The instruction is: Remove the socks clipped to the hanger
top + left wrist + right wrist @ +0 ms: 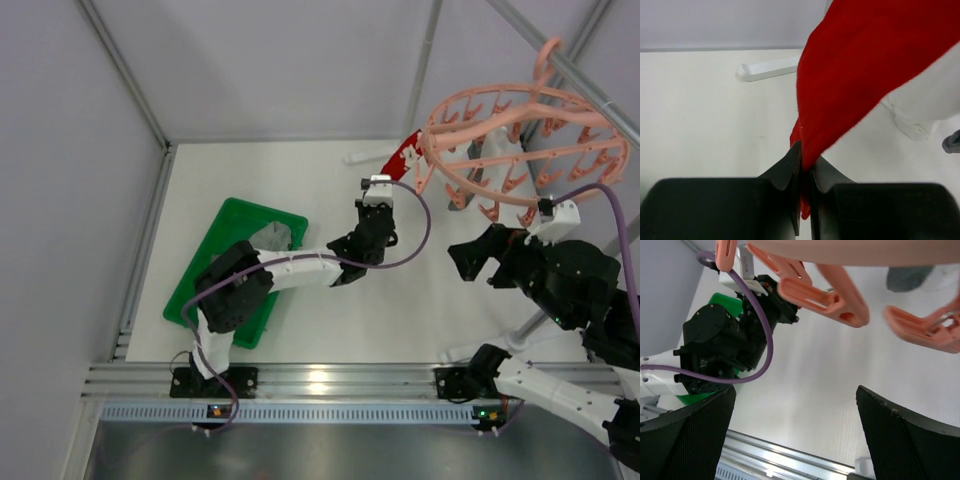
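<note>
A bright red sock hangs slanting from the upper right, and my left gripper is shut on its lower tip. From above, that red sock hangs at the left rim of the salmon-pink hanger, with the left gripper just below it. Grey socks dangle under the hanger's ring. My right gripper hovers open below the hanger's near side. Its wrist view shows pink clips, a grey sock and nothing between the fingers.
A green tray lies at the left with a grey sock in it. A white stand foot lies on the table behind the red sock. The hanger hangs from a metal pole at the right.
</note>
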`<state>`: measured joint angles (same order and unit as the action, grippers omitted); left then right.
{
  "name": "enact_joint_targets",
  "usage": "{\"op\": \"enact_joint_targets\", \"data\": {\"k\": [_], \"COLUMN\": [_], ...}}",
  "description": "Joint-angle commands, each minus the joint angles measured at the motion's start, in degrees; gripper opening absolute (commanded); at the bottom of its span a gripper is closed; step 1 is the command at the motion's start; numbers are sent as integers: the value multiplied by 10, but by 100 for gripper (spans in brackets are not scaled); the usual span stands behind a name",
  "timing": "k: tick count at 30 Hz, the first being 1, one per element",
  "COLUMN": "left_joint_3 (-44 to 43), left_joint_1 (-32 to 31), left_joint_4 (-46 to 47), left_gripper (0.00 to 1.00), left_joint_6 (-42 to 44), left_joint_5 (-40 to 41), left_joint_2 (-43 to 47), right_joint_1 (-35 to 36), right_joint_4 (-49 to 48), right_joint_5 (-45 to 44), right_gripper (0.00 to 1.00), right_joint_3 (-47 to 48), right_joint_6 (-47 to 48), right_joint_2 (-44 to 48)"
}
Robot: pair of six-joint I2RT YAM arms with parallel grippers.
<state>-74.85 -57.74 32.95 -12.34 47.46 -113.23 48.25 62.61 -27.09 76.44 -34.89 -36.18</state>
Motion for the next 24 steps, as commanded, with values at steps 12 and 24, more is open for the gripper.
{"op": "enact_joint_targets", "data": {"k": [12,24], "left_joint_3": [88,100], "left_joint_1": [-182,-279], "left_joint_4": [19,19], "left_gripper": [15,12], "left_joint_6": [118,184], "left_joint_5": [199,376], "left_joint_2": [103,75], "right_joint_1": [4,4], "right_joint_4": [-155,-198], "right_joint_5": [252,230], "right_gripper": [99,99], "right_joint_3": [39,70], "right_joint_6": [59,52], "right_joint_2": [-20,-85]}}
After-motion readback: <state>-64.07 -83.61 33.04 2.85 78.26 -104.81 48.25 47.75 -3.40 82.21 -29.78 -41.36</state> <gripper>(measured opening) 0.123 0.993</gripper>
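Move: The left hand already grips the lower end of the red sock; its clip on the hanger lies about 5 cm ahead, 9 cm to the right and 13 cm above. From the open right hand that clip is some 16 cm ahead, 9 cm left and 4 cm up. The white sock hangs 14 cm ahead and 4 cm right of the right hand, about level with it; the green tray sits 17 cm back, 30 cm left and 20 cm below the left hand. Keep the red sock pinched and pull the left gripper back towards the robot about 18 cm, nearly level, rolling its left side up some 20 degrees to draw against the clip. Meanwhile swing the wide-open right gripper left about 7 cm, turning it counter-clockwise, then raise it towards the hanger's near-left rim. ##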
